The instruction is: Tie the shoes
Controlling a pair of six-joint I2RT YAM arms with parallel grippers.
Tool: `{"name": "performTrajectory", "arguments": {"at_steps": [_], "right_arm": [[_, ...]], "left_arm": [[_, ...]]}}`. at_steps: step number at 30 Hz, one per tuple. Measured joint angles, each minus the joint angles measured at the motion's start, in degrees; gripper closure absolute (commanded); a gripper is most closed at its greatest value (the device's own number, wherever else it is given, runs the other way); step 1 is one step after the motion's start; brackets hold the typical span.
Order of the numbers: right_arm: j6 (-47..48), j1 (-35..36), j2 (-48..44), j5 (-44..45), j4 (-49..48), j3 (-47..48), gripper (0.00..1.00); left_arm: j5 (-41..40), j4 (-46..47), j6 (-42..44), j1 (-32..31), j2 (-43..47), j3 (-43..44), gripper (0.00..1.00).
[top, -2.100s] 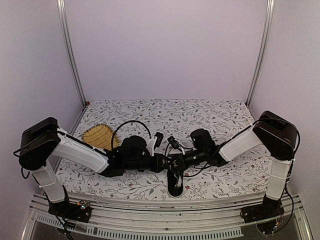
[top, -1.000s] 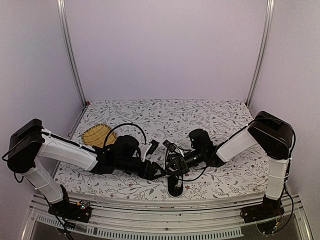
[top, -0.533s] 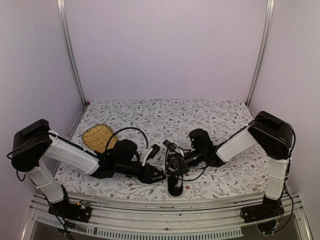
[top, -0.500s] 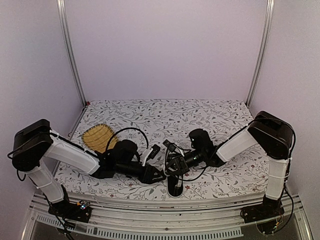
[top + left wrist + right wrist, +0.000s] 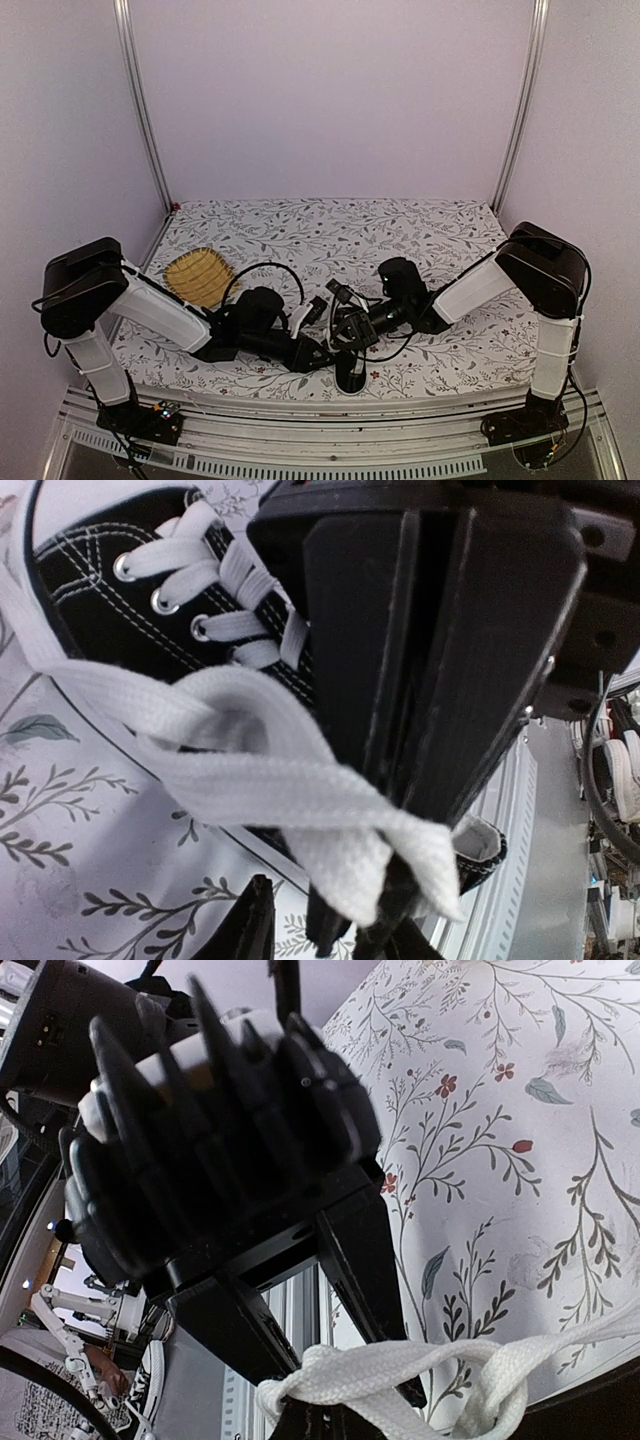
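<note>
The black shoe [image 5: 349,372] with white laces [image 5: 250,770] lies near the table's front edge, heel toward the front; its eyelets [image 5: 160,602] show in the left wrist view. My right gripper [image 5: 343,332] hovers just above it, shut on a bunched lace loop [image 5: 390,1365]; its dark fingers [image 5: 440,680] fill the left wrist view. My left gripper [image 5: 312,353] comes in low from the left. Its two fingers [image 5: 365,1260] stand a little apart, and the loop crosses their tips. In its own view my left gripper [image 5: 290,935] shows only as dark tips.
A yellow woven mat [image 5: 197,275] lies on the left of the floral table cover [image 5: 440,230]. The metal front rail [image 5: 330,455] runs just below the shoe. Cables [image 5: 262,272] arch over both forearms.
My left gripper has slid right and down toward the shoe and the held loop, and its jaws have opened a little. My right gripper has kept its hold and hardly moved.
</note>
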State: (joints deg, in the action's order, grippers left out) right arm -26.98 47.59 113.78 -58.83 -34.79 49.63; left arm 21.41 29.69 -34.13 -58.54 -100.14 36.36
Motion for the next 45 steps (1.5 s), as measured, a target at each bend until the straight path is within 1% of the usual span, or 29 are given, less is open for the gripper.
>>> {"name": "performTrajectory", "arguments": {"at_steps": [2, 5, 8, 12, 15, 16, 17, 21, 27, 34, 38, 42, 45], "right_arm": [[0.0, 0.0, 0.0, 0.0, 0.0, 0.0, 0.98], [0.0, 0.0, 0.0, 0.0, 0.0, 0.0, 0.98], [0.0, -0.1, 0.0, 0.3, 0.0, 0.0, 0.98], [-0.2, -0.5, 0.0, 0.8, -0.4, 0.0, 0.96], [-0.2, -0.5, -0.4, 1.6, -0.3, -0.2, 0.84], [-0.3, -0.7, -0.8, 1.9, -0.2, -0.4, 0.82], [-0.3, -0.8, -1.3, 2.4, 0.1, -0.8, 0.76], [0.4, -1.5, -5.0, 4.7, 2.3, -2.9, 0.64], [4.5, -2.8, -12.6, 9.9, 10.7, -4.3, 0.54], [9.9, -3.1, -17.1, 16.9, 21.5, -4.3, 0.48], [11.5, -3.1, -20.0, 20.5, 26.0, -4.3, 0.47], [11.0, -3.1, -24.2, 24.8, 28.1, -4.3, 0.47], [7.4, -3.1, -27.3, 28.6, 29.2, -4.3, 0.46]], "left_arm": [[0.1, 1.0, -0.2, -0.1, -0.7, 0.2, 0.73], [0.1, 2.0, -0.7, -0.2, -1.4, 0.4, 0.8], [0.3, 3.0, -1.3, -0.4, -1.6, 0.6, 1.0], [-0.7, 5.1, -2.8, -0.7, -1.6, 0.2, 1.0], [-2.8, 6.8, -4.1, -0.7, -0.7, -1.6, 1.0], [-3.5, 6.9, -4.7, -0.7, -0.1, -2.3, 1.0], [-4.3, 6.8, -5.2, -0.6, 0.5, -2.9, 1.0], [-6.1, 5.1, -6.9, -0.5, 2.4, -3.4, 1.0], [-7.4, -1.1, -8.4, -0.4, 5.0, -3.4, 1.0], [-8.7, -10.5, -9.0, -0.3, 8.9, -3.4, 1.0], [-9.3, -16.8, -9.1, -0.3, 12.5, -3.4, 1.0], [-8.5, -22.3, -9.0, -0.3, 15.6, -3.4, 1.0], [-6.8, -24.3, -9.0, -0.3, 18.3, -3.4, 1.0]]}}
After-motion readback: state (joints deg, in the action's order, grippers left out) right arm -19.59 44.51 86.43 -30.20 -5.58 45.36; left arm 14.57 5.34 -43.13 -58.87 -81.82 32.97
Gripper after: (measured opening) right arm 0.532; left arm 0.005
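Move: The lace for the left hand to shut on is pinched in the right fingertips, about 2 cm to the left hand's right and level with its part-open fingers. From the left hand, the middle of the shoe lies some 5 cm right, 3 cm ahead and 5 cm lower; its crossed lacing is about 8 cm ahead and 5 cm right. For the right hand, the lace is already between its shut fingers. Ease the left gripper about 1 cm right and shut it on the lace at the right fingertips, then draw it some 7 cm left, away from the shoe, still pinching. As that pull starts, open the right fingers about halfway to let the lace go, and back the right hand off to the right, forward and up over the shoe, turning it clockwise some 20 degrees. ##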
